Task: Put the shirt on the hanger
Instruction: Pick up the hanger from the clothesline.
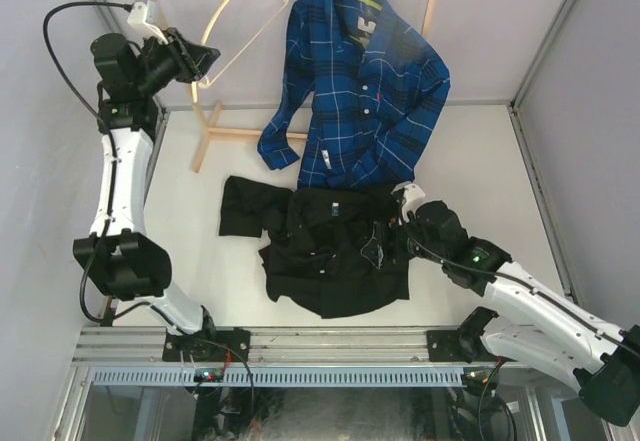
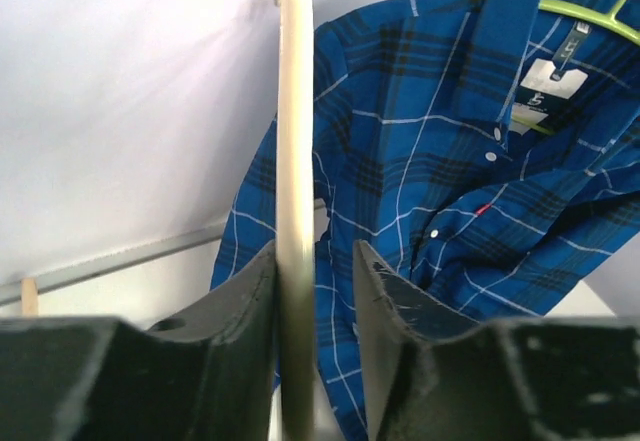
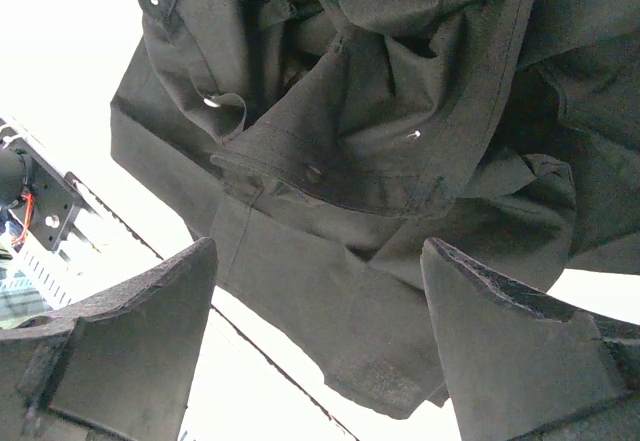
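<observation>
The pale wooden hanger (image 1: 240, 1) hangs on the rack at the back left. My left gripper (image 1: 203, 61) is raised to its lower left end. In the left wrist view the hanger's bar (image 2: 295, 141) runs upright between the fingers of that gripper (image 2: 315, 251); the left finger touches it, and a gap shows at the right finger. The black shirt (image 1: 335, 256) lies crumpled on the table in front of the arms. My right gripper (image 1: 405, 201) hovers at its right edge, open wide over the dark cloth (image 3: 380, 111), with nothing between its fingers (image 3: 318, 251).
A blue plaid shirt (image 1: 365, 91) hangs on a green hanger (image 2: 590, 16) at the back centre, its hem just above the black shirt. The wooden rack's foot (image 1: 215, 133) stands at the back left. White walls close in both sides.
</observation>
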Tool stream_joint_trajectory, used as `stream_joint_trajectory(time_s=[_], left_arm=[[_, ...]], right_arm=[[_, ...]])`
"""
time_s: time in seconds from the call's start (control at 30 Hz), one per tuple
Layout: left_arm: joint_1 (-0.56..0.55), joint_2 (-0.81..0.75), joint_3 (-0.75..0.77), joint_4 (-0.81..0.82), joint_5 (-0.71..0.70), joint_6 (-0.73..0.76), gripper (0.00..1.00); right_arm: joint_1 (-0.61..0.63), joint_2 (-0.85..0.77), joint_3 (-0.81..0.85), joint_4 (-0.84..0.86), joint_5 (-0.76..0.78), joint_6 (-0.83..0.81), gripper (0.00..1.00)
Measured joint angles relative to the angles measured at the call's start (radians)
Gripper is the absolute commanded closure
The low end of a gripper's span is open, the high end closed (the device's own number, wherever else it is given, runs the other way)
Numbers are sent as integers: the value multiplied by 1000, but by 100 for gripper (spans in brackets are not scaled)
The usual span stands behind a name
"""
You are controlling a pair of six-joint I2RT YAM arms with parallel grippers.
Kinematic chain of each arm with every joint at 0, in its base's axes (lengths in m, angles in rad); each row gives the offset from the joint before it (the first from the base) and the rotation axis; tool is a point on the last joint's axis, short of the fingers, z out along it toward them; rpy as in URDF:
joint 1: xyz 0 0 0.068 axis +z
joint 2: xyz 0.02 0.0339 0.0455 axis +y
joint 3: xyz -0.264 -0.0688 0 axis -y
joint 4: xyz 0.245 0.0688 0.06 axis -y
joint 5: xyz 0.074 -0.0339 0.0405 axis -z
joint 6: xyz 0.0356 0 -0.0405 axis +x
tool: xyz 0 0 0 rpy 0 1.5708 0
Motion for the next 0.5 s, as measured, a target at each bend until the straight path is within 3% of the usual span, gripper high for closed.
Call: stream_joint_trajectory(time_s=[0.3, 0.5], left_arm=[[-93, -20, -156, 225, -58, -39, 87], [-95, -21, -160, 266, -27, -76, 100]], right_arm=[[21, 5, 0, 0, 19, 4, 19], [35, 11, 0, 0, 34, 6, 18]])
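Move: Between the left hand's half-open fingers, about 1 cm left of the hand point and level with it, the near arm of the hanger already stands beside the left finger. The blue plaid shirt hangs roughly 36 cm to the right and 4 cm farther out, its middle some 8 cm lower. The black shirt lies on the table about 28 cm back, 24 cm right and 44 cm below. From the right hand the hanger arm is some 30 cm ahead, 35 cm left and 29 cm up. Carrying on to its right by about 4.5 cm, towards the blue plaid shirt, the left hand takes the hanger arm along and closes its fingers until both pads pinch it. It dips a centimetre or so midway, then climbs back a little, while the wrist turns only about 5 degrees. ##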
